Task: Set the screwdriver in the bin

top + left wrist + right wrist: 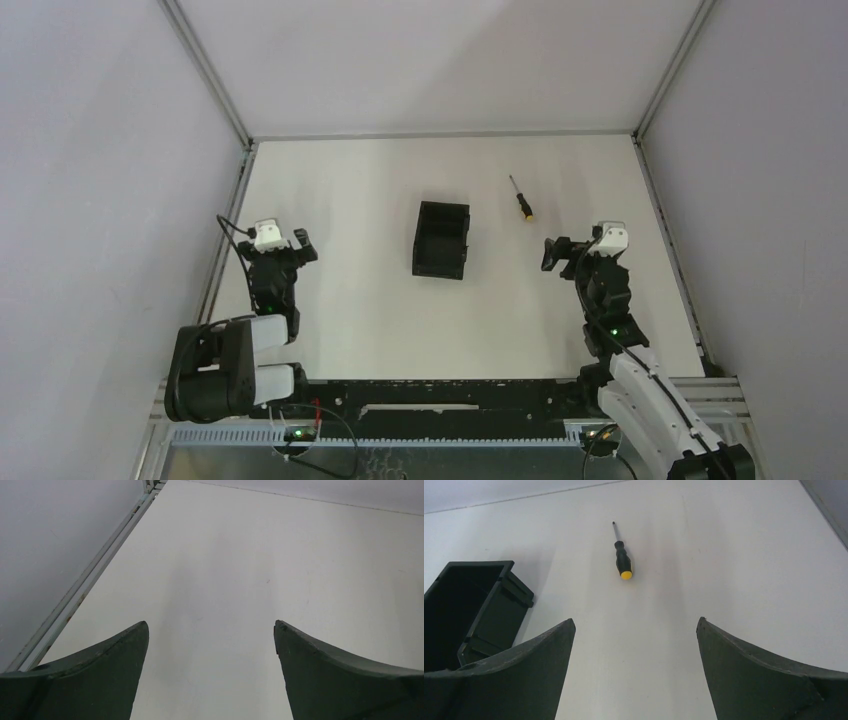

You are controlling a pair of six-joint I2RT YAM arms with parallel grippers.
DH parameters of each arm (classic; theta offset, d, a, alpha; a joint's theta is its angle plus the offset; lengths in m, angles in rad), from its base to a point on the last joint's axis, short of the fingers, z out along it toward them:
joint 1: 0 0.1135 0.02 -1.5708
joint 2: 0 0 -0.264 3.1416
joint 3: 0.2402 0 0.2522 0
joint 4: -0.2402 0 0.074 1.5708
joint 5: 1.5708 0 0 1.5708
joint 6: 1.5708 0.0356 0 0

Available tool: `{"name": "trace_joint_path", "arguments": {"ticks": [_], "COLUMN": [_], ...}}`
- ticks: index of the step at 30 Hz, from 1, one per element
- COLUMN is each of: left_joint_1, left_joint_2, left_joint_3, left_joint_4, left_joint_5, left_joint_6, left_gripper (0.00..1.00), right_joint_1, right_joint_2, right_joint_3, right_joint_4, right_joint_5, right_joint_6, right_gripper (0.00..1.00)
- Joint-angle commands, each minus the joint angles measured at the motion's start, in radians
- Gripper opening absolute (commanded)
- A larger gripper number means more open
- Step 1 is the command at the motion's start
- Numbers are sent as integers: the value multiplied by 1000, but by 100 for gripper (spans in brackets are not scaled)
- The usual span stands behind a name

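The screwdriver [520, 198] lies flat on the white table, right of the bin, its yellow-orange end towards the near right; the right wrist view shows it [622, 561] ahead of the fingers. The black open-top bin [441, 239] stands at the table's middle and shows at the left of the right wrist view [469, 610]. My right gripper [568, 251] is open and empty, a little nearer and to the right of the screwdriver. My left gripper [285, 243] is open and empty at the table's left, over bare table [210, 625].
Grey enclosure walls stand at the left, back and right. A metal frame rail [228, 240] runs along the left table edge beside the left gripper, and another [668, 250] along the right edge. The arm bases and a cable track [440, 400] line the near edge.
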Motion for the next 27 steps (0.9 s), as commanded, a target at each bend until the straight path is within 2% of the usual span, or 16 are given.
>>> {"name": "trace_joint_path", "arguments": {"ticks": [1, 3, 5, 7, 10, 13, 19, 22, 27], "left_joint_1": [-6, -7, -6, -7, -7, -6, -7, -6, -6], "left_joint_2": [-6, -5, -5, -5, -5, -5, -6, -6, -5], "left_joint_3": [25, 25, 25, 24, 25, 24, 25, 25, 25], "left_joint_4": [27, 27, 27, 27, 27, 27, 26, 27, 27], "left_joint_5": [-7, -7, -7, -7, -7, -7, -7, -6, -6], "left_joint_6": [18, 18, 18, 18, 18, 18, 18, 18, 18], "left_gripper": [100, 100, 100, 100, 100, 100, 100, 100, 100], "right_joint_1": [4, 4, 2, -16, -25, -36, -49, -50, -50], "right_joint_2": [48, 111, 251, 412, 660, 880, 1315, 1436, 1530], "right_joint_3": [47, 126, 258, 444, 755, 976, 1423, 1556, 1602], "right_joint_4": [-5, -63, -192, -412, -644, -757, -1018, -1058, -1062], "right_joint_5": [8, -9, -6, -21, -81, -160, -135, -150, -149], "right_joint_6": [23, 19, 24, 43, 46, 28, 13, -4, -15], "right_gripper": [100, 100, 100, 100, 100, 100, 100, 100, 99]}}
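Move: From the right hand the screwdriver lies about 20 cm ahead, 5 cm to the left and 14 cm down on the table, its handle end nearest. The black bin stands some 20 cm to the left of the screwdriver and 12 cm nearer, so about 9 cm ahead of the right hand and 25 cm to its left. From the idle left hand the screwdriver is roughly 15 cm ahead and 51 cm to the right. Swing the right gripper out some 19 cm towards the screwdriver, drifting slightly left, first over a low arch and then down steeply to about 9 cm below where it began. Tip the level fingers down some 55 degrees on the way and keep them wide open, ending just above the handle with one finger to each side, not yet gripping. ##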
